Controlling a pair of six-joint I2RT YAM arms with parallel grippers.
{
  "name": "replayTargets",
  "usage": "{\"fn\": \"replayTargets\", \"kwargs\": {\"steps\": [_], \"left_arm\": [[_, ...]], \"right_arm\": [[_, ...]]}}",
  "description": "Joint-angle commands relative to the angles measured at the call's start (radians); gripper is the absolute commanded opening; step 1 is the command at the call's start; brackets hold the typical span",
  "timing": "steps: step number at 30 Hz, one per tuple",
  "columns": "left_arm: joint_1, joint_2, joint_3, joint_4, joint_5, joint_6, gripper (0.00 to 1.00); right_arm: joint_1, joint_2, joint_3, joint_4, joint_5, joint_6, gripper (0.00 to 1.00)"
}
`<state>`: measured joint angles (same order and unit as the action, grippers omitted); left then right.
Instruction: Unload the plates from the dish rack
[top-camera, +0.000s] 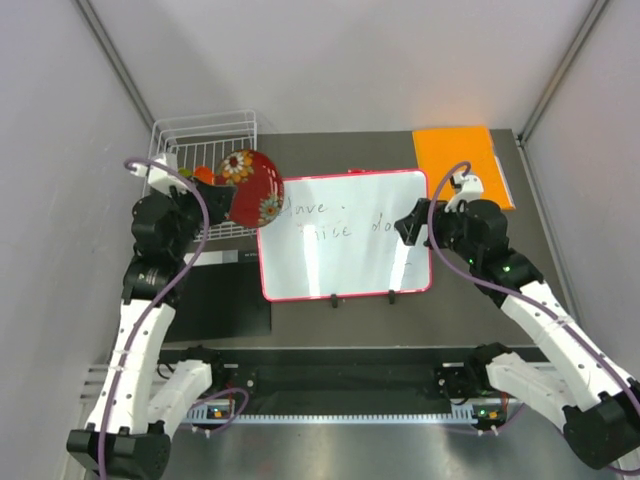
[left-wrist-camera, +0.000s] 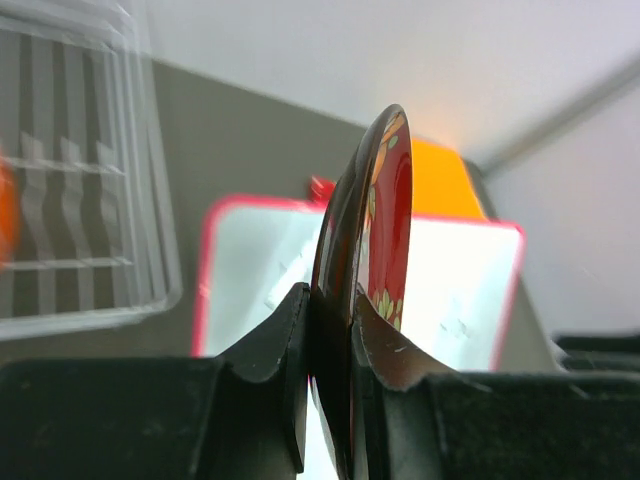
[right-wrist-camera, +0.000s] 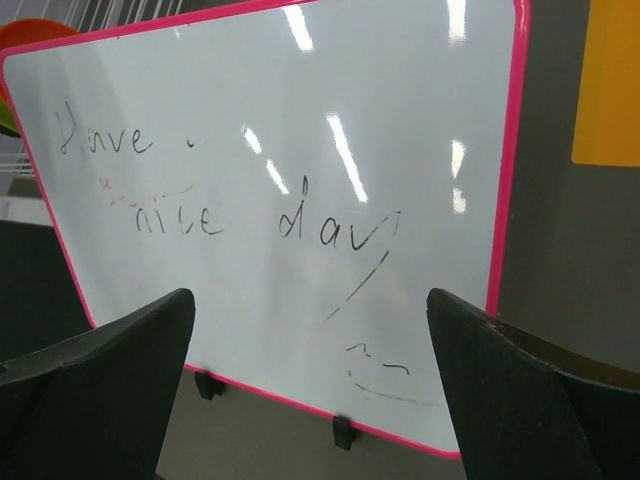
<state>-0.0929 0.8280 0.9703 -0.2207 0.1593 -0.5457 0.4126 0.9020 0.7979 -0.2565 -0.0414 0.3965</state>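
Observation:
My left gripper (top-camera: 222, 203) is shut on the rim of the dark red floral plate (top-camera: 253, 186). It holds the plate face up in the air, between the white wire dish rack (top-camera: 205, 135) and the whiteboard's left edge. In the left wrist view the plate (left-wrist-camera: 368, 240) shows edge-on between my fingers (left-wrist-camera: 290, 340), with the rack (left-wrist-camera: 80, 200) to the left. An orange plate (top-camera: 203, 174) still shows inside the rack. So does the edge of a green one. My right gripper (top-camera: 408, 228) is open and empty over the whiteboard's right part; it also shows in the right wrist view (right-wrist-camera: 310, 300).
A red-framed whiteboard (top-camera: 345, 235) with handwriting lies in the middle of the table. A flat orange sheet (top-camera: 462, 160) lies at the back right. A black mat (top-camera: 225, 300) lies in front of the rack.

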Motion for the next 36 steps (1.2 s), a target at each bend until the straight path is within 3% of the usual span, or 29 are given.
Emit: {"fn": "replayTargets", "kwargs": {"steps": [1, 13, 25, 27, 31, 36], "left_arm": [[-0.017, 0.002, -0.120, 0.213, 0.334, -0.186, 0.00], [-0.352, 0.042, -0.261, 0.448, 0.284, -0.264, 0.00], [-0.470, 0.187, -0.268, 0.549, 0.200, -0.229, 0.00], [-0.472, 0.192, -0.269, 0.534, 0.177, -0.220, 0.00], [-0.472, 0.172, -0.265, 0.480, 0.109, -0.181, 0.00], [-0.473, 0.163, -0.265, 0.466, 0.086, -0.172, 0.00]], "right_arm": [[0.025, -0.032, -0.005, 0.088, -0.072, 0.039, 1.00], [0.126, 0.017, -0.071, 0.249, -0.150, 0.131, 0.99], [0.232, 0.041, -0.144, 0.399, -0.178, 0.199, 0.96], [0.247, 0.016, -0.138, 0.341, -0.148, 0.165, 0.94], [0.247, -0.103, -0.121, 0.198, 0.093, 0.147, 0.97], [0.246, -0.184, -0.103, 0.115, 0.150, 0.130, 0.98]]}}
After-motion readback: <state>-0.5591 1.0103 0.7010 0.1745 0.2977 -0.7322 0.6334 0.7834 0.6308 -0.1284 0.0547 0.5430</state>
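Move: The left hand already pinches the red plate by its rim, the plate's middle about 5 cm right and 2 cm ahead of the fingers. The empty, open right gripper lies some 36 cm to its right, 3 cm back and 11 cm lower. The dish rack is about 15 cm ahead, 13 cm left and 27 cm below. From the right hand, the plate is roughly 31 cm left, 4 cm ahead and 11 cm up; the whiteboard's middle is 14 cm left, 8 cm ahead and 22 cm below. Swinging rightwards about 18 cm away from the rack, the left hand also sinks some 9 cm and draws back a little, turning clockwise about 35 degrees as it keeps its pinch on the red plate and brings it towards the right gripper. The right hand, jaws wide, goes left about 7 cm to meet it, dips about 4 cm, then draws back, rises and eases right again. ##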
